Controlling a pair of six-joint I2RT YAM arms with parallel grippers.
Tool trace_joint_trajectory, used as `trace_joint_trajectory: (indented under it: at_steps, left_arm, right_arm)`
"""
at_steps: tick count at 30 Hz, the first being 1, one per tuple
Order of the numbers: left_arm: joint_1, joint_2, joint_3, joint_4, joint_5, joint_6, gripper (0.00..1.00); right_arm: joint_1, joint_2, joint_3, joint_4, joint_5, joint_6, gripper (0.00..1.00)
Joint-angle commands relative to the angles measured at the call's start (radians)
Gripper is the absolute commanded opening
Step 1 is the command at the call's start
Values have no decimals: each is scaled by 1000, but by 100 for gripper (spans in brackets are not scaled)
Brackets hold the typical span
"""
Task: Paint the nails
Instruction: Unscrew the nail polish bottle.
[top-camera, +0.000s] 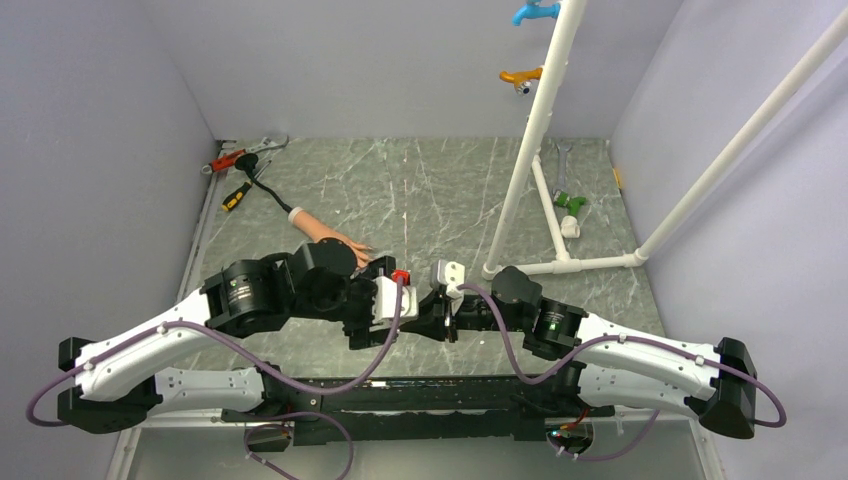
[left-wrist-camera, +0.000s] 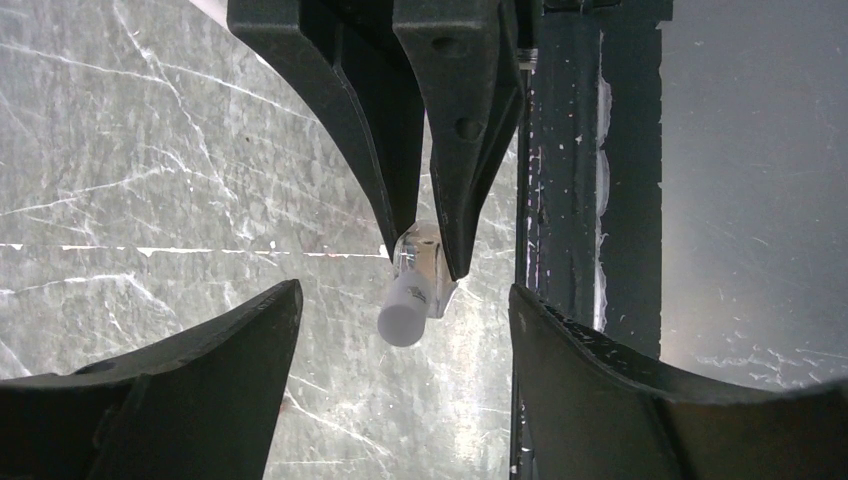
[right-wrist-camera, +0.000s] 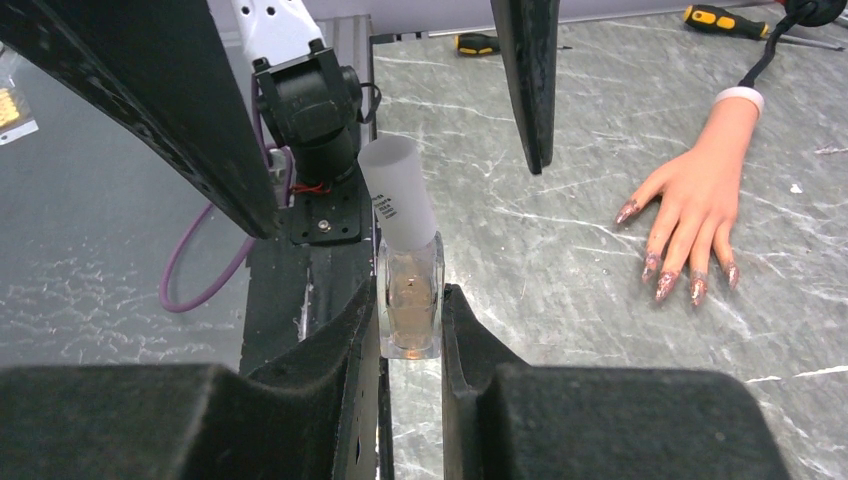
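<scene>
My right gripper (right-wrist-camera: 410, 305) is shut on a small clear bottle (right-wrist-camera: 410, 290) of brownish polish, held above the table with its white cap (right-wrist-camera: 395, 190) pointing at the left arm. My left gripper (left-wrist-camera: 405, 290) is open, with a finger on either side of the cap (left-wrist-camera: 403, 312) and neither touching it. In the top view both grippers meet at the near middle of the table, the left gripper (top-camera: 393, 312) facing the right gripper (top-camera: 447, 318). The flesh-coloured mannequin hand (right-wrist-camera: 700, 190) lies flat on the table, its reddish-pink nails (right-wrist-camera: 665, 285) showing. In the top view the mannequin hand (top-camera: 325, 235) is partly hidden behind the left arm.
A wrench (top-camera: 262, 147), a red-handled tool (top-camera: 225, 160) and a yellow-black screwdriver (top-camera: 235, 197) lie at the back left. A white pipe frame (top-camera: 525, 150) stands at the right with a blue tap (top-camera: 535, 12) and an orange tap (top-camera: 522, 76). The black rail (left-wrist-camera: 560, 200) runs along the near edge.
</scene>
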Motion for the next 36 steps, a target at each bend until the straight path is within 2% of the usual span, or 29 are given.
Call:
trace_joint_trajectory:
  at_steps: [1,6,13,15,19,36]
  left_arm:
    - [-4,29,2,36,-18,33,77]
    - [-4,49,3,19,-25,40,66]
    - [-4,43,-2,12,-41,38,41]
    - [-4,40,-8,14,-50,38,25]
    - [-4,51,-8,10,-55,27,0]
    - [-4,165,108,-32,-55,-285,0]
  right_arm:
    - [0,-20,39,39,-13,-10,0]
    - [0,-30,35,38,-7,-11,0]
    - [1,-26,38,40,-13,-10,0]
    - [0,-25,41,36,-13,-11,0]
    - [0,-46,40,28,-14,-11,0]
    - [0,-76,38,32,41,-8,0]
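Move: The nail polish cap sits between my open left fingertips, roughly 2 cm below my left hand point, 1 cm ahead and 1 cm to its right. Under the cap, the glass bottle stands about 5 cm lower than that hand, 1 cm ahead and 2 cm to its right. The mannequin hand lies some 16 cm ahead of it, 14 cm left and 19 cm down. From my right hand, which already grips the glass, the cap is about 3 cm up, 1 cm left and level fore and aft. I ease my left hand down about 2 cm and a little forward and right, and shut its fingers on the cap while my right hand keeps the glass bottle pinched. Then, holding the cap, I twist my left wrist counter-clockwise some 10 degrees, both hands drifting a good centimetre to the right together. ##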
